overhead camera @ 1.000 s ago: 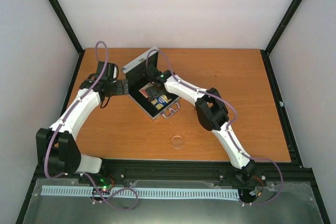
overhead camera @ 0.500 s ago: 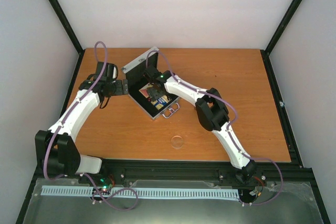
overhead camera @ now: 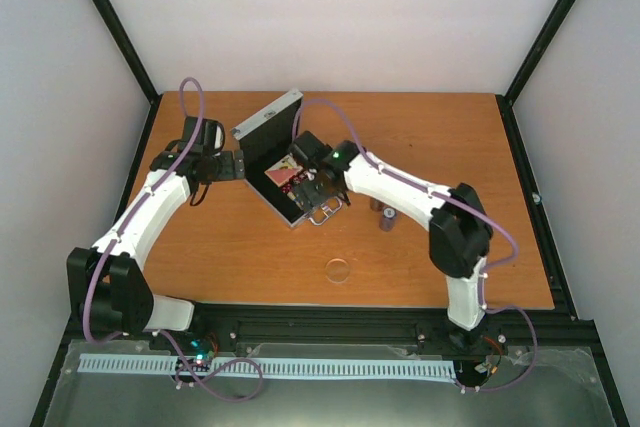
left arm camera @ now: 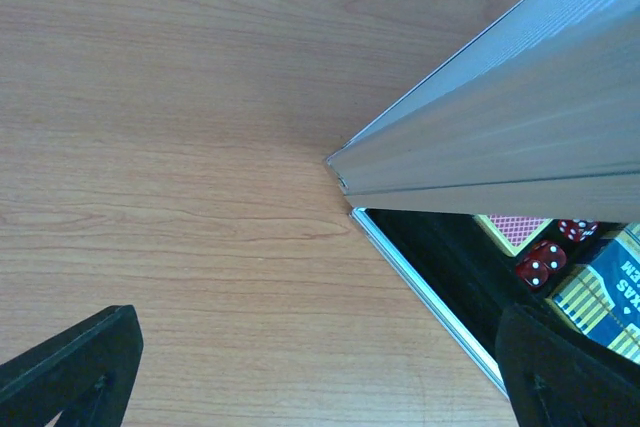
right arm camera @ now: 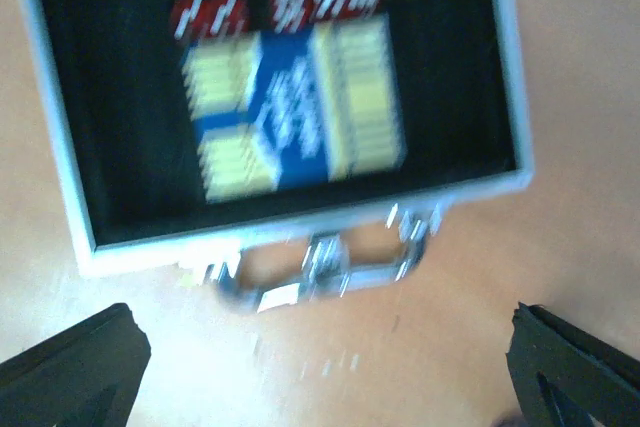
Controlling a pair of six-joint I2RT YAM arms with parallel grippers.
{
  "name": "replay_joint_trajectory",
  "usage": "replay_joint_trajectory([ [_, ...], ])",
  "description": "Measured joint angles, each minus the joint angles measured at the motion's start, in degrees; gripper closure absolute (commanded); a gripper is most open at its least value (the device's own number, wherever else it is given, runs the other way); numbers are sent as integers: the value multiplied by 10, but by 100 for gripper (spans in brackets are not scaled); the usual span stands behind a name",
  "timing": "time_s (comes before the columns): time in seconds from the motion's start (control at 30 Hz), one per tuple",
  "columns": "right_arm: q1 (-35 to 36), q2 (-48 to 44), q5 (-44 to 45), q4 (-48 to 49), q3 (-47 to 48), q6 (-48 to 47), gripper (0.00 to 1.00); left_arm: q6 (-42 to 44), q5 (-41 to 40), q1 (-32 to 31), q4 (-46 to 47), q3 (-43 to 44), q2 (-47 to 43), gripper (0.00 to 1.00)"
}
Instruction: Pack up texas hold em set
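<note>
The silver case (overhead camera: 281, 203) lies open on the table, its lid (overhead camera: 264, 120) raised at the back left. Inside lie a blue-yellow deck (right arm camera: 290, 112), a red-white deck (left arm camera: 515, 230) and red dice (left arm camera: 540, 262). My right gripper (overhead camera: 318, 190) hovers open over the case's front edge, above the metal handle (right arm camera: 320, 267); the right wrist view is blurred. The left gripper (overhead camera: 236, 165) stands open at the case's left corner, whose rim (left arm camera: 420, 282) runs between its fingers. Two dark chip stacks (overhead camera: 384, 215) stand on the table right of the case. A clear disc (overhead camera: 338, 269) lies in front.
Black frame posts (overhead camera: 112, 27) and white walls close in the table on three sides. The wooden tabletop (overhead camera: 460, 157) spreads out right of the case. The right arm's elbow (overhead camera: 458, 237) stands high over the table's front right.
The right gripper has drawn back from deep inside the case to its front edge, and its elbow has swung right, uncovering the chip stacks. The left arm has not moved.
</note>
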Motion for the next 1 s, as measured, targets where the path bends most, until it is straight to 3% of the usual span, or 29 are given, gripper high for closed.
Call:
replay_joint_trajectory([
  [0.2, 58, -122, -75, -23, -187, 23, 0, -1, 3, 0, 1, 5, 1, 0],
  [0.37, 72, -144, -117, -25, -288, 50, 0, -5, 11, 0, 1, 5, 1, 0],
  [0.7, 106, -141, -173, 25, -350, 89, 0, -5, 14, 0, 0, 5, 1, 0],
  [1.0, 106, -113, -172, 46, -364, 101, 0, -5, 14, 0, 0, 5, 0, 0],
])
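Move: The clear dealer disc lies on the table about 19 cm back from the right hand, 6 cm to its right and 12 cm below. The case handle is below too, 1 cm back and 4 cm right; the nearer chip stack stands about 4 cm back and 21 cm right. From the left hand, the disc is some 27 cm back, 28 cm right and 18 cm down. Open right hand swings back about 19 cm and down 11 towards the dealer disc, fingers tipping to point straight down. ##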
